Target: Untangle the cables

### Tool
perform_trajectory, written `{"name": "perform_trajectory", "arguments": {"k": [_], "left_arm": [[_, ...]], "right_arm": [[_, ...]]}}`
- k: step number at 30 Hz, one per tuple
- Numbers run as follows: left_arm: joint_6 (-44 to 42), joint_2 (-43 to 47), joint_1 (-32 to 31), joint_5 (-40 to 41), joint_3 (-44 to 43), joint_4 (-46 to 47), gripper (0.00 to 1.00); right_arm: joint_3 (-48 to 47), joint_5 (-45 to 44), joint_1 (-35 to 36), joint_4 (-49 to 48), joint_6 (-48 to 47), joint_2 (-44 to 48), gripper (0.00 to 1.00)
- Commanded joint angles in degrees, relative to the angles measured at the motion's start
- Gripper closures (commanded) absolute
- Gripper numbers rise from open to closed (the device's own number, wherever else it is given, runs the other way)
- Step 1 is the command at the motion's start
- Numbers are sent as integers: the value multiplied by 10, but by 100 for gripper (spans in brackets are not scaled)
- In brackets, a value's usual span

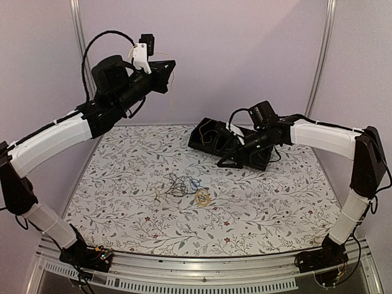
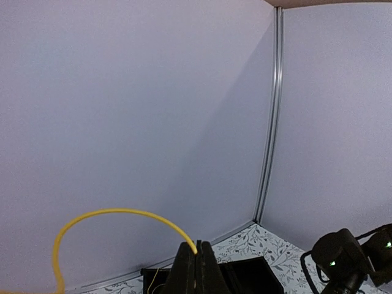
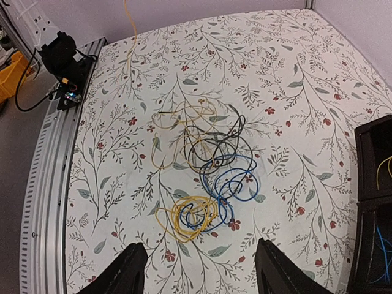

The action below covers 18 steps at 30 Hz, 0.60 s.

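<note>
A tangle of thin cables (image 1: 185,187) lies mid-table: a yellow coil (image 3: 193,215), blue loops (image 3: 231,177) and black loops (image 3: 214,144) interlaced. My left gripper (image 2: 197,250) is raised high near the back wall (image 1: 166,67) and is shut on one yellow cable (image 2: 110,213). That cable arcs away from the jaws and trails down toward the table (image 3: 130,24). My right gripper (image 3: 201,248) hovers to the right of the tangle, open, with nothing between its fingers (image 3: 131,269). In the top view it sits at the back right (image 1: 229,160).
A black tray (image 1: 202,136) stands at the back of the table, beside the right wrist. Its compartments (image 3: 373,159) hold bits of yellow and blue cable. The left arm's base (image 3: 61,55) and a metal rail (image 3: 43,184) line the near edge.
</note>
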State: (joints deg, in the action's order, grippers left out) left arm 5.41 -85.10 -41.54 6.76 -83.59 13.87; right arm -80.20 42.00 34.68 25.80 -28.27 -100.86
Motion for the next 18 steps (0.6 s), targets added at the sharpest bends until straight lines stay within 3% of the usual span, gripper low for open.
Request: {"name": "perform_trajectory", "arguments": {"k": [1, 11, 18], "left_arm": [[34, -38, 27, -52, -33, 8, 100], [-12, -154, 60, -63, -151, 11, 100], [1, -301, 92, -121, -333, -14, 100]], "right_arm": [[53, -13, -7, 57, -58, 44, 35], [149, -70, -36, 78, -95, 104, 35], [200, -65, -77, 65, -88, 131, 35]]}}
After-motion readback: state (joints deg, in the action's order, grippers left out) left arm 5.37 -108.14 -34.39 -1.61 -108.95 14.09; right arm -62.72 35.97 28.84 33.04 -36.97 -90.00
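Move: The left hand pinches a yellow cable high up; the black bin's left compartment lies about 23 cm ahead, 10 cm right and 45 cm below it. The blue-and-yellow coil is roughly 6 cm back, 9 cm right and 47 cm down. From the empty right hand that coil is 9 cm left, 1 cm back and 19 cm down, the dark tangle 4 cm ahead, 18 cm left, equally low. Left carries the yellow cable some 10 cm forward towards the bin; open right retreats rightward and down. ##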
